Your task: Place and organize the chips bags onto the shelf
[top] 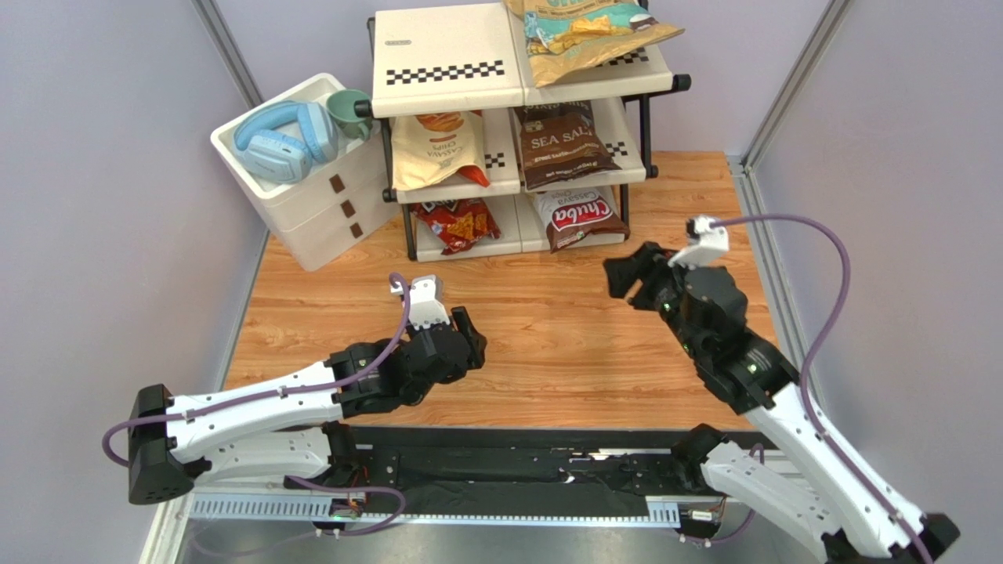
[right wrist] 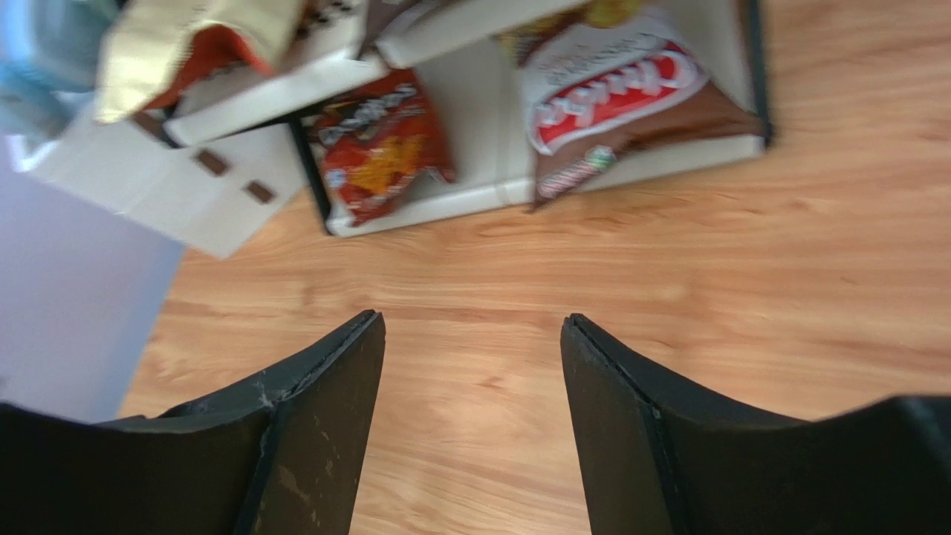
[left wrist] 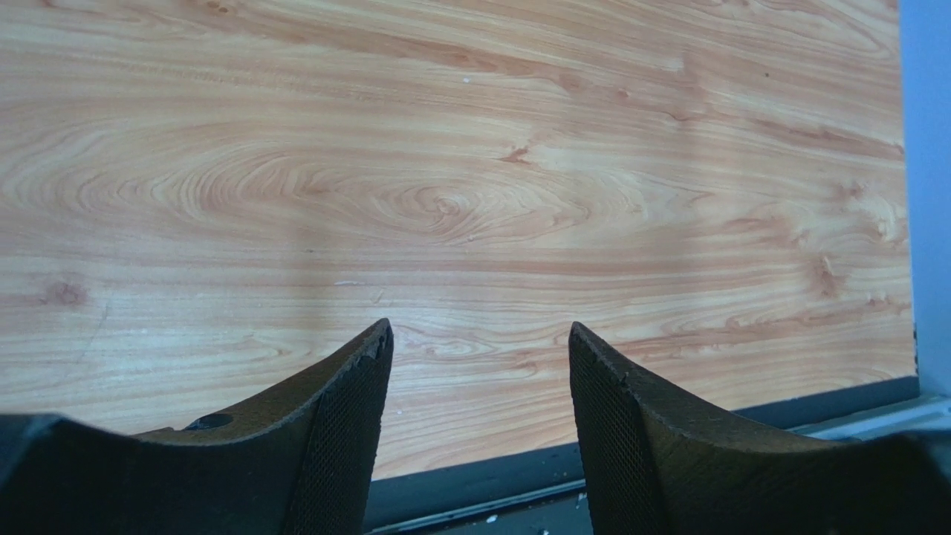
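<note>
The shelf (top: 442,47) stands at the back of the table with all the chips bags on it. A tan-and-teal bag (top: 583,33) lies on the top tier's right half. On the middle tier sit a cream bag with a red-orange top (top: 438,147) and the dark "Sea Salt" bag (top: 565,143). The bottom tier holds the red Doritos bag (top: 457,221) and the white-red "Chuba" bag (top: 580,217). My left gripper (top: 467,335) is open and empty over bare wood (left wrist: 480,334). My right gripper (top: 630,279) is open and empty (right wrist: 473,323), in front of the Chuba bag (right wrist: 614,95) and the Doritos bag (right wrist: 380,145).
A white three-drawer box (top: 312,200) stands left of the shelf, with blue headphones (top: 283,135) and a green mug (top: 350,112) on top. Grey walls close in both sides. A black rail (top: 530,470) runs along the near edge.
</note>
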Tool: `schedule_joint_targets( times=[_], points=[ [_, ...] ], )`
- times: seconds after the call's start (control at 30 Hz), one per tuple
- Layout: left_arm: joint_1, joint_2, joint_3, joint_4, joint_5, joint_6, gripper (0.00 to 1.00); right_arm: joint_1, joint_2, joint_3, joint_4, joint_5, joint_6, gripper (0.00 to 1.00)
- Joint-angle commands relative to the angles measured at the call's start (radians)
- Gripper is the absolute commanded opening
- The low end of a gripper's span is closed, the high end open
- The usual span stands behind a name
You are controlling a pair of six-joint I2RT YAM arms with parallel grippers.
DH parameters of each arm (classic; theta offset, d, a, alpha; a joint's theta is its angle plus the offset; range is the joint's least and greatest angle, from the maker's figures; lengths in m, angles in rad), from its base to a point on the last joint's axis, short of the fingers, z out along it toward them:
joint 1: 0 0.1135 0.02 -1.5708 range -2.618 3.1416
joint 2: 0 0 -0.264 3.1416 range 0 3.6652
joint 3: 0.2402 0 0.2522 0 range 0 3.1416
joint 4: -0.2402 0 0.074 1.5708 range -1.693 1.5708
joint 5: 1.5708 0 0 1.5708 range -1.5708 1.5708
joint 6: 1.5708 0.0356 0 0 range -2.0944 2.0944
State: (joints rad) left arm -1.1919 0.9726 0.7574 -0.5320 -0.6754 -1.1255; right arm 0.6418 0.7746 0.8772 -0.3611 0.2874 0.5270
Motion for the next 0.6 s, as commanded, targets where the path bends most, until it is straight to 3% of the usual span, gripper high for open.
schedule_joint_targets(
  times=[0.0,0.27,0.57],
  points=[
    [0.028,-0.030,0.040,-0.091,0.045,0.069,0.65,-0.088,-0.121,-0.105,-0.159,0.036,-0.085,0.65],
    [0.046,-0.064,0.005,-0.056,0.148,0.035,0.65,-0.139,-0.121,-0.173,-0.216,-0.027,0.105,0.67],
    [0.046,-0.086,-0.050,-0.051,0.160,0.012,0.61,-0.142,-0.136,-0.190,-0.204,-0.034,0.156,0.67]
  ],
)
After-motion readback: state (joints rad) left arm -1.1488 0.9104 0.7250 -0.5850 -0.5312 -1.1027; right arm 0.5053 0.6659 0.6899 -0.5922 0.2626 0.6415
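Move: Out on the middle shelf, the cream chips bag just delivered stands some 22 cm ahead of the empty right hand, about 31 cm to its left and a few cm lower. From that hand the Sea Salt bag is about 22 cm ahead, 10 left and nearly level; on the bottom shelf, roughly 20 cm below, the Doritos lie 19 ahead, 29 left, the Chuba bag 20 ahead, 9 left. The cream bag is about 30 cm ahead, 6 left and 9 above the left hand. Sinking about 10 cm over bare table, the right hand retreats from the cream bag and the shelf's middle tier, first swinging some 5 cm to the right and drifting 3 cm back, while its fingers tip down some 15 degrees and stay open. The left hand rises slightly, then eases back and down by a centimetre or two, open too; neither touches anything. ##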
